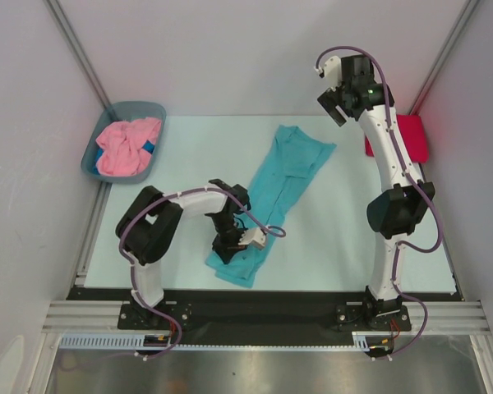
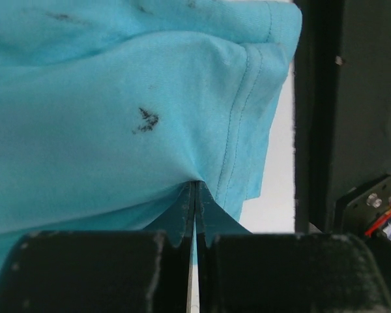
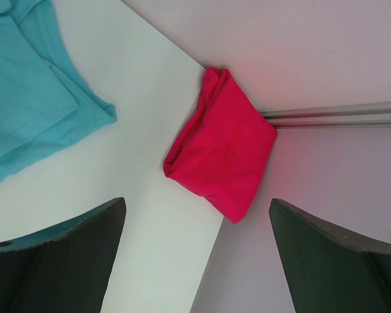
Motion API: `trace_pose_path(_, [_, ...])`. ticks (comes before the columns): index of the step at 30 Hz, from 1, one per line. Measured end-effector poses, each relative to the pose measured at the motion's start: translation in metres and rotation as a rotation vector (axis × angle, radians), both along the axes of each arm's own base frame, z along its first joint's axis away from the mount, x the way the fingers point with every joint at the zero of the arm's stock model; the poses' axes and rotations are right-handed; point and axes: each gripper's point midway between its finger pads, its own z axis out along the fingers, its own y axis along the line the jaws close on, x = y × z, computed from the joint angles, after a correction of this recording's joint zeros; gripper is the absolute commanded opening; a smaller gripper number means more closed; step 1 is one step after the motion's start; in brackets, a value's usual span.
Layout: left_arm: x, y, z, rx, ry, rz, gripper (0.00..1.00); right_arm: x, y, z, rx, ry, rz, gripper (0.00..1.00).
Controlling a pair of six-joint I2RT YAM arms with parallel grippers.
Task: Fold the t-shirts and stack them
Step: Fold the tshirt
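A turquoise t-shirt (image 1: 286,176) lies folded lengthwise in a long diagonal strip across the middle of the table. My left gripper (image 1: 227,250) is low over its near end, shut on a pinch of the turquoise cloth (image 2: 117,130), which rises into a peak between the pads (image 2: 182,215). A crimson red t-shirt (image 3: 221,160) lies folded small at the table's back right edge (image 1: 415,135), partly overhanging it. My right gripper (image 3: 197,203) hangs high above that corner (image 1: 335,107), open and holding nothing. A pink t-shirt (image 1: 127,146) lies crumpled in the tub.
The grey-blue plastic tub (image 1: 131,107) stands at the back left corner, on the table top. White walls with metal frame rails close in the left, back and right sides. The arm bases (image 1: 263,316) stand along the near edge.
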Motion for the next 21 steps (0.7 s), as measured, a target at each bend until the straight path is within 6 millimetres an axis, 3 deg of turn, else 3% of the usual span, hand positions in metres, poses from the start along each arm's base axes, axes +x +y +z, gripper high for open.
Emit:
trace_pose_path(6, [-0.037,0.015,0.0,0.062,0.088,-0.092,0.0,0.0,0.003,-0.001,0.012,0.0,0.0,1.0])
trace_pose_path(9, [-0.041,0.02,0.002,0.09,0.126,-0.075,0.02,-0.001,0.007,-0.003,0.034,0.01,0.012,0.97])
trace_pose_path(10, [-0.039,0.02,0.003,0.093,0.135,-0.058,0.07,-0.002,0.009,-0.005,0.045,0.017,0.018,0.95])
trace_pose_path(11, [-0.033,0.02,0.004,0.101,0.141,-0.034,0.31,-0.003,0.011,-0.008,0.06,0.027,0.024,0.93])
trace_pose_path(12, [-0.02,0.018,0.006,0.092,0.135,0.007,0.39,-0.004,0.014,-0.012,0.076,0.04,0.031,0.9])
trace_pose_path(13, [-0.003,0.013,0.012,0.076,0.125,0.069,0.42,-0.005,0.018,-0.017,0.093,0.057,0.042,0.78])
trace_pose_path(14, [0.02,0.007,0.021,0.044,0.098,0.137,0.61,-0.006,0.021,-0.022,0.109,0.077,0.05,0.6])
trace_pose_path(15, [0.049,0.0,0.032,-0.013,0.045,0.201,0.74,-0.007,0.025,-0.029,0.123,0.099,0.063,0.35])
trace_pose_path(16, [0.076,-0.006,0.047,-0.065,-0.003,0.268,0.79,-0.008,0.029,-0.036,0.141,0.12,0.072,0.0])
trace_pose_path(19, [0.143,-0.012,0.094,-0.185,-0.145,0.425,0.92,-0.013,0.041,-0.063,0.221,0.21,0.09,0.0])
trace_pose_path(21, [0.167,-0.011,0.124,-0.233,-0.227,0.482,0.96,-0.017,0.051,-0.083,0.275,0.276,0.116,0.0])
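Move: The t-shirt's middle lies about 18 cm ahead of the left hand and 13 cm to its right, at table level; the near table edge runs some 9 cm straight back, and the basket stands roughly 34 cm ahead and 36 cm left. From the high right hand, the t-shirt's far end is about 16 cm left, 1 cm back and 29 cm below, the folded red shirt about 18 cm right, 5 cm ahead and 28 cm below. Back towards the near table edge by about 4 cm and a little left, the left hand keeps its shut tips on the cloth near the hem, then lifts off, opens wide and swings forward some 20 cm, rising about 12 and turning nearly 30 degrees counter-clockwise, beside the t-shirt's left edge. The right hand sinks and moves left towards the far end, tips tilting down, fingers shutting on nothing. ##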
